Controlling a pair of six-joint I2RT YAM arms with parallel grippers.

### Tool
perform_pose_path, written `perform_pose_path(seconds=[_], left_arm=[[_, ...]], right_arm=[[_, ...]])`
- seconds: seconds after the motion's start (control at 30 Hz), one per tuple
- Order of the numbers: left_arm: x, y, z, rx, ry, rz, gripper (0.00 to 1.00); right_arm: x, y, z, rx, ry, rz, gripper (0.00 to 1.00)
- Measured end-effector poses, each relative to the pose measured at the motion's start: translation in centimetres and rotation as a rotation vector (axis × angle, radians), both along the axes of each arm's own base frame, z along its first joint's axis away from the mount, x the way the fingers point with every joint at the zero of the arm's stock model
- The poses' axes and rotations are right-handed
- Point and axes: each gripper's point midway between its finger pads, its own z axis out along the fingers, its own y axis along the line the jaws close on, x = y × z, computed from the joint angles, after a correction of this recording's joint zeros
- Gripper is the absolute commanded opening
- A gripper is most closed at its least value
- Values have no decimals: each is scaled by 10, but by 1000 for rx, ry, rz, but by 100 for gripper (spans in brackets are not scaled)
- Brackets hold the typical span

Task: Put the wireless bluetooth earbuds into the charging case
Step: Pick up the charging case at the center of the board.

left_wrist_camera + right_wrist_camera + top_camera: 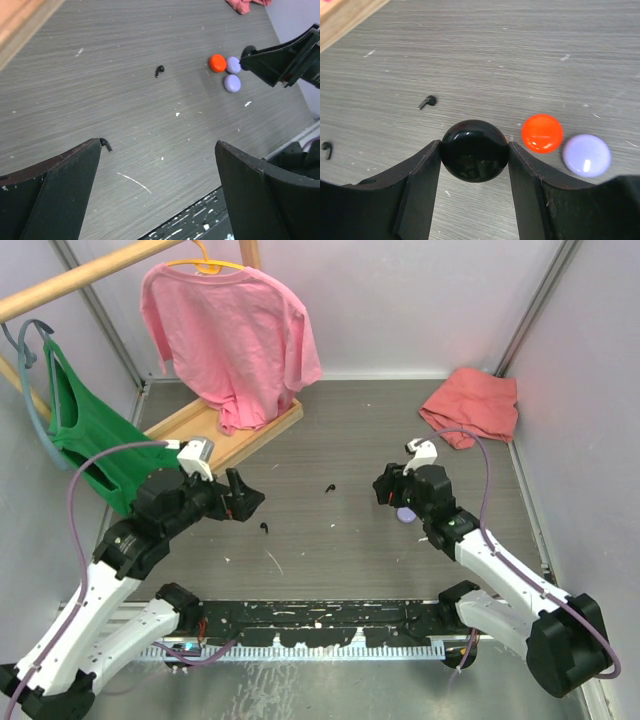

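Note:
My right gripper (475, 148) is shut on a glossy black round charging case (475, 137), one finger on each side, held well above the grey table. Two tiny black earbuds lie loose on the table: one (427, 101) ahead of the case to the left, the other (326, 149) at the far left edge. From above they show as one earbud (328, 489) mid-table and a second earbud (265, 529) nearer my left gripper (244, 499). That left gripper (159, 150) is open and empty, with the nearer earbud (106, 145) peeking out by its left finger.
An orange-red round case (541, 132) and a lilac one (586, 155) sit just right of the held case; a second lilac case (232, 83) shows in the left wrist view. A wooden rack base (235, 435) with a pink shirt (230, 330) stands back left. A red cloth (472, 405) lies back right.

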Motion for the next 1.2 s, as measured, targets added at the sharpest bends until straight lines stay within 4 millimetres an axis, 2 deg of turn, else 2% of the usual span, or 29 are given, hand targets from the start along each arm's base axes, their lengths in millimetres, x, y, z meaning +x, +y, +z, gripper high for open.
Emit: perform_pose_path(seconds=[0.27, 0.47, 0.5, 0.77, 0.93, 1.2], left_arm=[[16, -39, -6, -114, 104, -72, 93], [26, -64, -9, -168, 140, -120, 88], [27, -69, -11, -171, 147, -130, 85], [27, -103, -25, -177, 187, -202, 79], [25, -122, -34, -165, 210, -243, 71], [18, -140, -24, -186, 183, -292, 60]], right_arm=[[-10, 44, 14, 79, -153, 153, 44], [-16, 66, 29, 120, -263, 239, 44], [-17, 69, 31, 123, -280, 254, 44], [-35, 101, 55, 126, -422, 397, 45], [-49, 117, 63, 108, -491, 479, 45], [-64, 134, 65, 68, -547, 563, 45]])
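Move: The black charging case, already held in the right fingers, lies about 33 cm to the left hand's right, 10 cm ahead and 11 cm lower; one black earbud lies 25 cm below the left hand, 5 cm ahead and 3 to its right. From the right hand the left gripper is 33 cm left, 10 cm back and 11 cm higher. On the board some 13 cm below the right hand, the other earbud lies 12 cm left and 6 ahead, the red case 3 right and 5 ahead. Leftward, rising and drawing back, the right hand carries the charging case about 14 cm towards the left gripper, swinging counter-clockwise and lifting its fingertips some 30 degrees, its grip kept. The left hand sweeps about 14 cm right to meet it, turning clockwise and tipping slightly down while its fingers narrow to roughly two thirds open, still empty and short of the case. ##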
